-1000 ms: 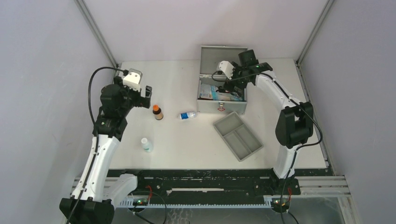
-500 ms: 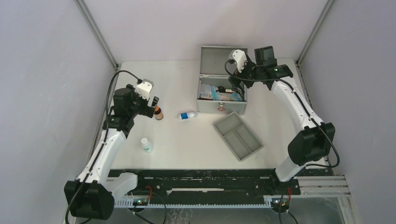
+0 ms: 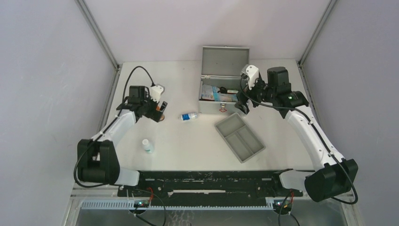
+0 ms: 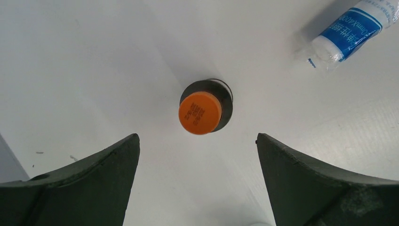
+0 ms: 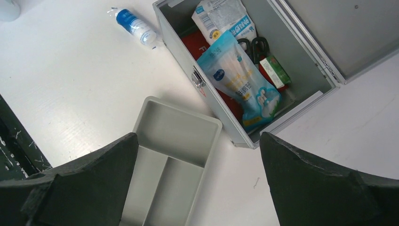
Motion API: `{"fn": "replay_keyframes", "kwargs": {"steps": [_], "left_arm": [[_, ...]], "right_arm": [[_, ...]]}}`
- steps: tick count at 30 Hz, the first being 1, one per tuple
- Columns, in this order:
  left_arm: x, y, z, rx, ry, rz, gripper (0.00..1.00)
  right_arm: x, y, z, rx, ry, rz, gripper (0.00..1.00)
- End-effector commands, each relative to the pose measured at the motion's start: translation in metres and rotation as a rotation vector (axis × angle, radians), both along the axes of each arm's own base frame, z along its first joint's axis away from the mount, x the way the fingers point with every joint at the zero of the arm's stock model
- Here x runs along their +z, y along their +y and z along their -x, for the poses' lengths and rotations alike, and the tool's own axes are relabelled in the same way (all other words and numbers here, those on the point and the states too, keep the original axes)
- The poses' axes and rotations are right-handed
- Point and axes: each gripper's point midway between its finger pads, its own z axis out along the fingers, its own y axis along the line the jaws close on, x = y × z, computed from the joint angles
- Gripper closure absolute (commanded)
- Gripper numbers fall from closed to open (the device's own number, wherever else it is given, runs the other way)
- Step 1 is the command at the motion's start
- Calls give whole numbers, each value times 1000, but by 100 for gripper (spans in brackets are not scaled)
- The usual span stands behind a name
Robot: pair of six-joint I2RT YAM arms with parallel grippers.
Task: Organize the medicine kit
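The medicine kit [image 3: 223,107], a grey metal box with its lid up, stands at the back centre and holds packets, scissors and a small green box; it also shows in the right wrist view [image 5: 221,115]. An orange-capped brown bottle [image 4: 201,112] stands upright on the table, just ahead of my open left gripper [image 4: 197,146], which hovers above it; in the top view the gripper [image 3: 160,110] covers most of the bottle. My right gripper [image 3: 243,104] is open and empty beside the kit's right front corner, above the grey three-compartment tray [image 5: 171,165].
A blue-and-white tube [image 3: 189,116] lies on its side left of the kit, also in the left wrist view [image 4: 350,32] and the right wrist view [image 5: 136,27]. A small white bottle [image 3: 148,145] stands at front left. The tray [image 3: 239,137] sits in front of the kit.
My left gripper moved right and down over the orange-capped bottle. My right gripper moved out of the kit, right and toward the front, to its right front corner.
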Motion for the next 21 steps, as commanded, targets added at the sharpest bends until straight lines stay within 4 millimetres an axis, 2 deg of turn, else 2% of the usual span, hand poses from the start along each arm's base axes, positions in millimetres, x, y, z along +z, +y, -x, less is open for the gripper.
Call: {"fn": "replay_keyframes", "kwargs": {"steps": [1, 7, 14, 21], "left_arm": [[20, -8, -22, -36, -12, 26, 4], [9, -10, -29, -36, 43, 33, 16], [6, -16, -28, -56, 83, 52, 45], [12, -24, -23, -97, 80, 84, 71]], "right_arm": [[19, 1, -4, -15, -86, -81, 0], [17, 1, 1, 6, -82, -106, 0], [6, 4, 2, 29, -52, -107, 0], [4, 15, 5, 65, -19, -143, 2]]}}
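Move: The orange-capped bottle stands upright just under the open left fingers, its middle about 2 cm ahead, 1 cm to the right and some 5 cm below. The blue-labelled roll lies about 14 cm to the left hand's right and 3 cm ahead; the small white bottle stands roughly 13 cm back and 4 cm to its left, both some 7 cm lower than the hand. From the idle right hand, the orange-capped bottle is about 36 cm to the left, 4 cm ahead and 20 cm down. The left hand settles the last 2 cm or so down onto the orange-capped bottle, first easing about 1.5 cm forward and then giving back a little of it, while drifting some 1.5 cm right and tipping its fingers nearly 10 degrees steeper. Meanwhile the fingers close from wide open to a bit over a third, bringing one pad to each side of the orange cap, where the tips come to touch it. ##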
